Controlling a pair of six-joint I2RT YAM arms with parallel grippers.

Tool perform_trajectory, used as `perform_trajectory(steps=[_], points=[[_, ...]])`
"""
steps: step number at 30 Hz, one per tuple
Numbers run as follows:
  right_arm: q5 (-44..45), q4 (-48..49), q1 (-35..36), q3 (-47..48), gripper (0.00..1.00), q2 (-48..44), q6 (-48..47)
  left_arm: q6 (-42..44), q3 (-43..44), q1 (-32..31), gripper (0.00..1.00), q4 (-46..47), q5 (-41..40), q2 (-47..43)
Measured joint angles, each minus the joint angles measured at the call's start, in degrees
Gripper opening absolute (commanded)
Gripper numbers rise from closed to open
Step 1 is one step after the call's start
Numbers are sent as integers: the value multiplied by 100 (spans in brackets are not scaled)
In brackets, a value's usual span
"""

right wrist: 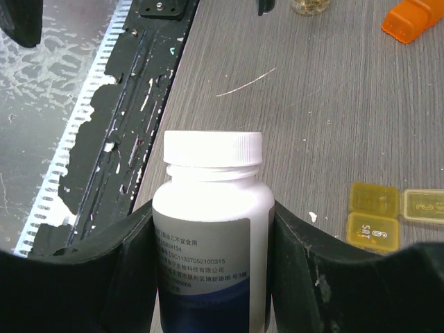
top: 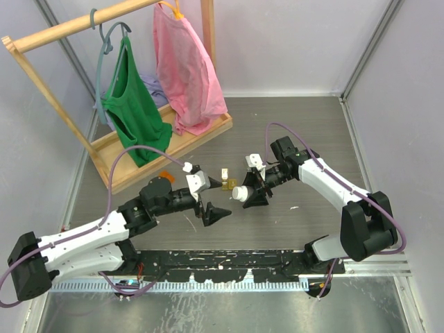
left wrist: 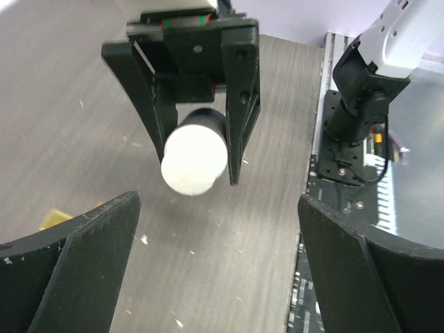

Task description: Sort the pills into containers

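Observation:
My right gripper (right wrist: 211, 229) is shut on the body of a white pill bottle (right wrist: 208, 208), whose white cap is on and which carries a grey and blue label. From above, the bottle (top: 243, 193) points left out of the right gripper (top: 250, 189). My left gripper (top: 223, 198) faces it from the left, open wide and empty, a short gap from the cap. The left wrist view shows the bottle's cap end (left wrist: 194, 161) beyond the left gripper (left wrist: 218, 208). The yellow containers (right wrist: 374, 215) lie on the table just beyond the bottle's cap end, seen from above as the containers (top: 225, 177). No loose pills show.
An orange pill box (right wrist: 411, 19) lies on the table farther out, and from above that orange box (top: 166, 175) sits by the left arm. A wooden clothes rack (top: 170, 149) with green and pink garments stands at the back left. The black base rail (top: 222, 262) runs along the near edge.

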Motion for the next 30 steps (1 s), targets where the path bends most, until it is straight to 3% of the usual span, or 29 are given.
perform_trajectory(steps=[9,14,30], points=[[11,0,0,0,1,0,-2,1377,2,31,100,929,466,664],[17,0,0,0,1,0,-11,1655,37,219,84,1016,778,1132],[15,0,0,0,1,0,-22,1753,339,345,65,1115,940,1700]])
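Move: Straight out from the left hand's open fingers, the white cap of the pill bottle lies about 6 cm to the right, 3 cm ahead and 3 cm lower; it is some 5 cm to the left of the right hand, which holds the bottle, and about 2 cm above it. On the table, roughly 21 cm below the left hand, the square yellow pill container stands about 13 cm ahead and 4 cm right, with the long yellow pill box 16 cm ahead and 1 cm right. Coming back to the bottle cap, the left hand travels about 3.5 cm each to the right and forward, rises slightly, then sinks to some 3 cm below its start. It rolls about 15 degrees, top leaning back towards the bases, and from halfway its wide-open fingers close by roughly a third around the cap. The right hand stays put and keeps its grip on the bottle. ##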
